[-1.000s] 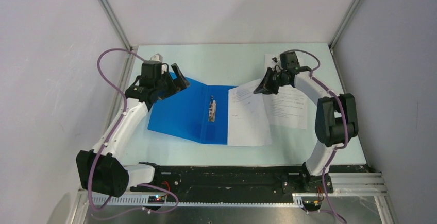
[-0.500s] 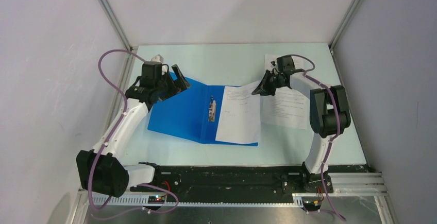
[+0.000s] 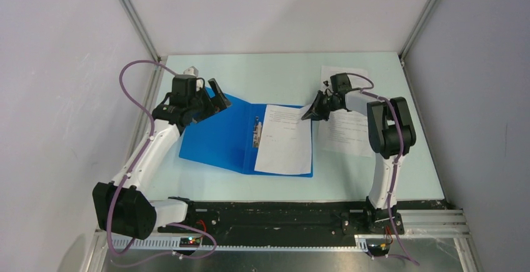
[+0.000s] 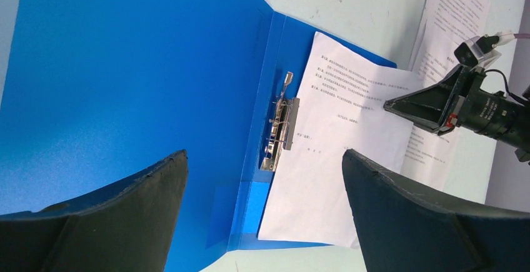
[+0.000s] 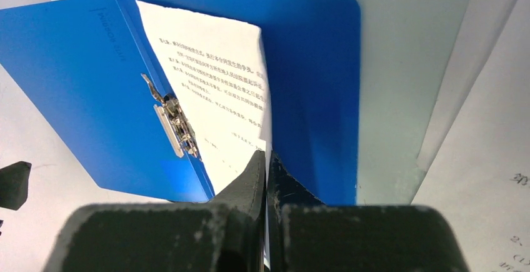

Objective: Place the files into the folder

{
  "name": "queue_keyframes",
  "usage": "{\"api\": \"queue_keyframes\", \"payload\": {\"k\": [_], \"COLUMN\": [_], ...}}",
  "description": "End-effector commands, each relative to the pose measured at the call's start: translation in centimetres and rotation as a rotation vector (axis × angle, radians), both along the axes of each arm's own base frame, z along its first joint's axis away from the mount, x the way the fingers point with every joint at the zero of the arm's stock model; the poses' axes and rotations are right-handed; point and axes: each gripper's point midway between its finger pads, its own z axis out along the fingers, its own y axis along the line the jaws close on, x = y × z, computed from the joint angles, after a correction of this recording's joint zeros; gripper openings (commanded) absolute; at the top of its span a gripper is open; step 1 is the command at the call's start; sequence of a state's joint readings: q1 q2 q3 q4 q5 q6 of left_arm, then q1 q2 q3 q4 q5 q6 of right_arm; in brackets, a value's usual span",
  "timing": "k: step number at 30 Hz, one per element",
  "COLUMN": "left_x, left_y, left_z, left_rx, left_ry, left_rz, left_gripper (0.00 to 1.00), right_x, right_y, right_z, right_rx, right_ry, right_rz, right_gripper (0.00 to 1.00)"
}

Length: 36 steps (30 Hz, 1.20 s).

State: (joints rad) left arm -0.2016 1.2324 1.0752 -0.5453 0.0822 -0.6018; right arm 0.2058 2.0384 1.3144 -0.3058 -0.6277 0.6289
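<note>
The blue folder [image 3: 219,137] lies open and flat on the table, its metal clip [image 3: 257,133] at the spine. One white sheet of the files [image 3: 284,141] covers most of the right cover, its far right corner lifted. My right gripper [image 3: 310,112] is shut on that sheet's right edge; in the right wrist view the paper [image 5: 212,78] is pinched between the closed fingertips [image 5: 256,166] above the folder [image 5: 312,65]. More sheets [image 3: 347,128] lie on the table to the right. My left gripper [image 3: 214,95] hangs open over the folder's far left corner, holding nothing.
White enclosure walls and metal frame posts [image 3: 134,19] stand close around the pale green table [image 3: 250,72]. The left arm's purple cable [image 3: 125,90] loops toward the left wall. The base rail [image 3: 281,219] runs along the near edge.
My right gripper has come down with the sheet, lowering it onto the folder's right cover. The left arm has stayed still and open.
</note>
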Motion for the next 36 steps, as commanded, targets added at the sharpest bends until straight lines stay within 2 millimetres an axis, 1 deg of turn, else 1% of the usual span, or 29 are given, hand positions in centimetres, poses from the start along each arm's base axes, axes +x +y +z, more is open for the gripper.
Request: {"api": "queue_keyframes", "payload": {"k": [1, 7, 10, 14, 16, 18, 21, 25, 29, 31, 33, 36], "left_x": [0.2, 0.3, 0.4, 0.4, 0.4, 0.4, 0.2, 0.2, 0.3, 0.3, 0.3, 0.2], "left_y": [-0.1, -0.2, -0.2, -0.3, -0.3, -0.2, 0.0, 0.0, -0.1, 0.0, 0.0, 0.0], "left_z": [0.7, 0.6, 0.5, 0.3, 0.1, -0.5, -1.1, -1.3, -1.2, -1.1, -1.1, -1.1], "left_rx": [-0.002, -0.006, -0.007, -0.003, 0.002, 0.009, 0.016, 0.017, 0.015, 0.015, 0.015, 0.015], "left_ry": [-0.026, -0.020, -0.018, -0.012, -0.007, 0.006, 0.019, 0.026, 0.023, 0.021, 0.019, 0.019], "left_rz": [-0.013, -0.019, -0.020, -0.023, -0.025, -0.023, -0.021, -0.019, -0.021, -0.020, -0.020, -0.021], "left_gripper": [0.97, 0.97, 0.97, 0.97, 0.97, 0.97, 0.97, 0.97, 0.97, 0.97, 0.97, 0.97], "right_x": [1.7, 2.3, 2.3, 2.8, 3.1, 3.3, 3.3, 3.0, 2.2, 1.9, 1.5, 1.0], "right_y": [0.8, 1.5, 2.2, 2.9, 3.1, 3.1, 3.1, 3.1, 3.6, 3.9, 4.3, 5.1], "right_z": [0.9, 1.4, 1.7, 2.8, 3.5, 3.7, 3.9, 4.5, 6.9, 9.1, 10.4, 11.5], "right_rx": [0.031, 0.054, 0.046, 0.058, 0.067, 0.069, 0.082, 0.096, 0.137, 0.149, 0.172, 0.199], "right_ry": [-0.052, -0.083, -0.088, -0.110, -0.126, -0.126, -0.112, -0.095, -0.116, -0.160, -0.179, -0.201], "right_rz": [0.002, 0.019, 0.045, 0.063, 0.062, 0.062, 0.060, 0.052, 0.062, 0.073, 0.082, 0.109], "right_gripper": [0.00, 0.00, 0.00, 0.00, 0.00, 0.00, 0.00, 0.00, 0.00, 0.00, 0.00, 0.00]}}
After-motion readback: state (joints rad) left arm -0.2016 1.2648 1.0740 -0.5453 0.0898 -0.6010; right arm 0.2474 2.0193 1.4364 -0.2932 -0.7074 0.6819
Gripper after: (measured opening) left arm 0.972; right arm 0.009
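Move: My right hand already pinches the sheet by its right edge near the top, barely above the folder. The folder's metal clip lies about 19 cm to its left and 3 cm back, some 2 cm lower. The sheet's middle is roughly 8 cm left and 6 cm back, and the remaining files are about 16 cm right and 6 cm farther out. From my idle left hand the clip is some 12 cm right, 2 cm ahead and 17 cm below. Keeping my right fingers shut on the sheet's edge, I dip slightly, then sweep it forward and left while lifting. After a brief near-halt I raise it faster, still easing left and a little back. In all I go about 6 cm up, 3.5 cm towards the clip side and 2 cm forward, tilting the wrist some 10 degrees so the hand's left side rises. ##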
